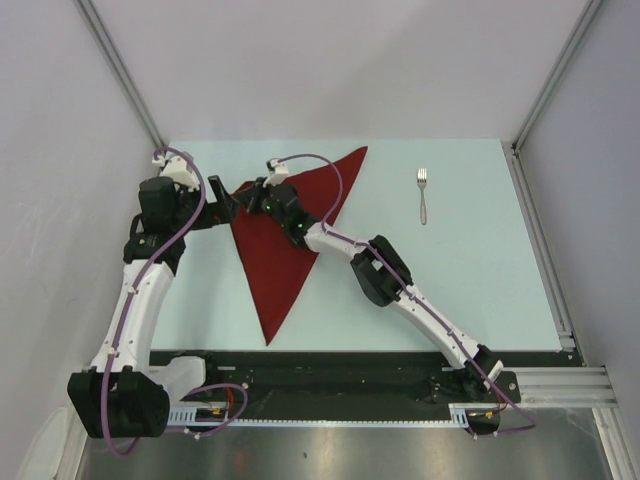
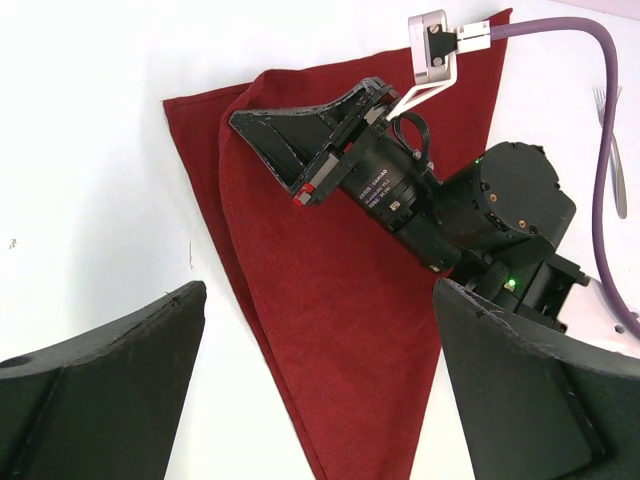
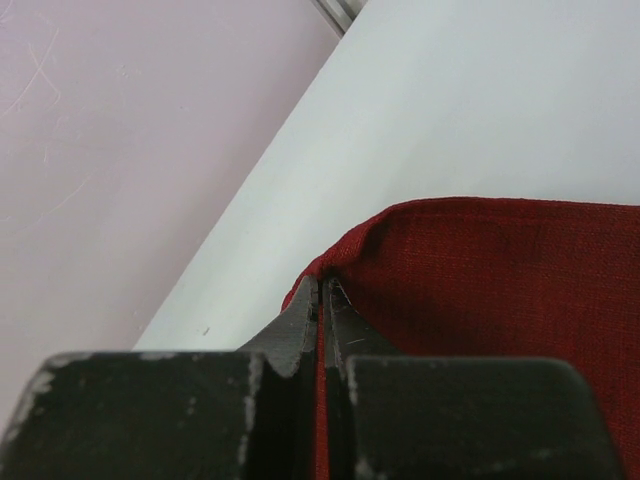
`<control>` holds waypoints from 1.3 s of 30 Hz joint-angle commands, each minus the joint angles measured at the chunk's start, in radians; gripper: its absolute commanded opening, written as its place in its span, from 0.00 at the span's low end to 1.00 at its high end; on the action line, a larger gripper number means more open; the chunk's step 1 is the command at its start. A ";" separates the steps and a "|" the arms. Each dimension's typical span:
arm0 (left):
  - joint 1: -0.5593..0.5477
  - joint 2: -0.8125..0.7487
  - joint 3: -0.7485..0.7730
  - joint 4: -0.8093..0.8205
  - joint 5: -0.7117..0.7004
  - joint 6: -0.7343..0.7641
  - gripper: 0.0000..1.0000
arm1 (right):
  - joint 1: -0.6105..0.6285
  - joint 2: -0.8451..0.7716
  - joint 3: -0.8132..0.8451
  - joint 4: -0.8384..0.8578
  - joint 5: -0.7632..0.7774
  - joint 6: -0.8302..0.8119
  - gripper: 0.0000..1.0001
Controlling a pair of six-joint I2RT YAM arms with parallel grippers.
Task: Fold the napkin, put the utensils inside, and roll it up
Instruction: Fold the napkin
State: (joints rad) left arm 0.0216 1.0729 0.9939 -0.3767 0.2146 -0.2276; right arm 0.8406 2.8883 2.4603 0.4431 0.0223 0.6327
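Note:
The dark red napkin (image 1: 285, 250) lies folded into a triangle on the pale table, its long point toward the near edge. My right gripper (image 1: 246, 194) is shut on the napkin's left corner, which is lifted slightly into a fold. In the right wrist view the fingertips (image 3: 310, 305) pinch the red edge of the napkin (image 3: 500, 290). My left gripper (image 1: 222, 200) hovers just left of that corner, open; its wrist view has the napkin (image 2: 340, 300) between wide-apart fingers (image 2: 110, 390) and the right gripper (image 2: 250, 125) beyond. The fork (image 1: 422, 195) lies apart at the back right, with nearly all of it (image 2: 612, 150) in the left wrist view.
The table (image 1: 470, 280) is bounded by grey walls at the left, back and right, with a metal rail (image 1: 540, 250) along its right edge. The arms' base rail (image 1: 350, 385) runs along the near edge. The right arm's forearm (image 1: 380, 270) stretches diagonally over the table's middle.

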 commanded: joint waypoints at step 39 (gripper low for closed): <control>-0.002 0.005 0.015 0.007 -0.003 -0.001 1.00 | -0.124 -0.675 -0.863 0.298 -0.213 -0.070 0.67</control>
State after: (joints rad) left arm 0.0216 1.0737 0.9939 -0.3794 0.2123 -0.2272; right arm 0.7506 2.4039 1.7222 0.6594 -0.1574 0.5903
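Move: The right hand has the upper layer's corner of the napkin shut in its fingers. The matching far-left corner of the lower layer lies about 5 cm to its left, 1 cm ahead and some 5 cm below. On the table, the napkin's far-right tip is about 33 cm right and 13 cm ahead of this hand, and its near tip some 37 cm back and 8 cm right. From the idle left hand the lower corner is about 14 cm ahead, 3 cm left and 19 cm below. The right fingers, pinching the napkin corner, stay almost in place and then let go, opening to about two thirds. Once open, the hand dips some 4 cm while it starts drawing right and back, then swings up about 6 cm as it leaves the corner, ending about 8 cm to the right and 3 cm nearer the base, over the folded cloth. ##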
